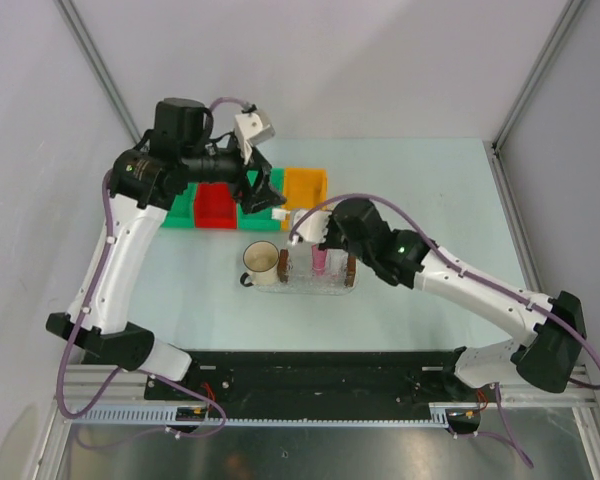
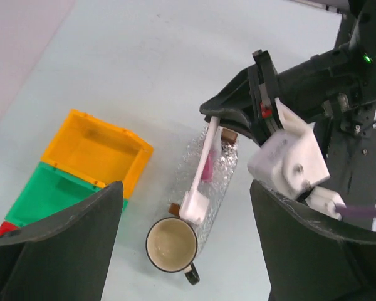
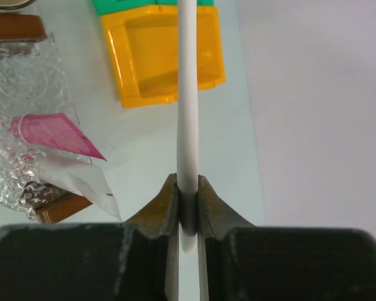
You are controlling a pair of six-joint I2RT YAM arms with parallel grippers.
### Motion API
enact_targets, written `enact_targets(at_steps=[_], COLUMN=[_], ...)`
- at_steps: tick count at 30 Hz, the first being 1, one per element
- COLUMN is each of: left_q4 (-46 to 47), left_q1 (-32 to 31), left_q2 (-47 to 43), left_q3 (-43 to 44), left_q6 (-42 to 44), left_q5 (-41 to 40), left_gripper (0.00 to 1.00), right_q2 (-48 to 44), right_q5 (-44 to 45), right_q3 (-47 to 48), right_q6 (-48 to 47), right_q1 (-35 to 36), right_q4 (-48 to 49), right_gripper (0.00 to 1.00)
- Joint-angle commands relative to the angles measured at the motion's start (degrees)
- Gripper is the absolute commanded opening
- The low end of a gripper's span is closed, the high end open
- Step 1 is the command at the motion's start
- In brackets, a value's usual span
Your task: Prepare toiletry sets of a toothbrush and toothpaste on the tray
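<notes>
The white toothbrush (image 3: 188,94) is clamped by its handle end in my right gripper (image 3: 188,191), which is shut on it. In the left wrist view the toothbrush (image 2: 202,169) slants down over the clear tray (image 2: 224,164), its head (image 2: 195,204) near the cup end. I cannot tell if it touches the tray. A pink toothpaste (image 3: 50,135) stands in the tray (image 3: 6,81), with a white tube (image 3: 81,179) beside it. My left gripper (image 1: 263,192) hangs high over the bins, open and empty, its fingers (image 2: 56,244) wide apart.
A cream cup (image 1: 261,262) stands against the tray's left end. Red (image 1: 216,207), green (image 1: 183,212) and orange (image 1: 305,188) bins sit in a row behind the tray. Brown blocks (image 1: 283,265) (image 1: 350,268) mark the tray's short ends.
</notes>
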Motion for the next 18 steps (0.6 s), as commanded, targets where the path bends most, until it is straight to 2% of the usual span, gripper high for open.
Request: enact_targets(at_steps=[1, 6, 11, 14, 18], left_q4=[8.3, 20.7, 31.9, 39.5, 47.8], left_q1=[2.5, 2.7, 2.7, 2.7, 2.5], left_q2=[-2.8, -6.8, -10.8, -12.6, -12.6], left_q3=[-0.1, -8.3, -14.5, -19.3, -24.5], left_q6=[-5.7, -10.4, -14.9, -19.2, -26.7], left_q5=[2.1, -0.8, -2.1, -1.2, 4.4], left_gripper=[0.86, 0.87, 0.88, 0.9, 0.91], right_q2=[-3.6, -4.8, -5.6, -5.8, -4.9], right_q5=[-10.6, -26.5, -38.6, -46.7, -57.2], right_q3=[3.6, 8.1, 10.3, 11.1, 11.4], right_q6=[11.9, 23.0, 33.8, 39.7, 45.0], right_q1=[-6.7, -15.5, -23.5, -26.6, -28.3], right_q4=[-0.8, -1.9, -1.2, 0.3, 3.1], right_gripper=[0.0, 0.0, 0.0, 0.0, 0.0])
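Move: The right hand already holds the toothbrush, apparently bound for the mug, which stands about 13 cm to its left, 4 cm back and some 18 cm below. Counted from that same hand, the tray's middle lies roughly 6 cm back, 4 cm left and 22 cm down, and the orange bin about 10 cm ahead, 3 cm left and 21 cm down. From the empty left hand the mug is some 5 cm left, 6 cm back and 29 cm below. Still pinching the toothbrush by its handle, the right hand swings off to the right and forward, away from the open left gripper and the mug, then mostly climbs, ending about 8 cm higher. As it goes the wrist rolls its left side up and tips, some 50 degrees in all, to bring the brush head up. The left hand rises about 3 cm and eases forward, fingers staying wide open. ##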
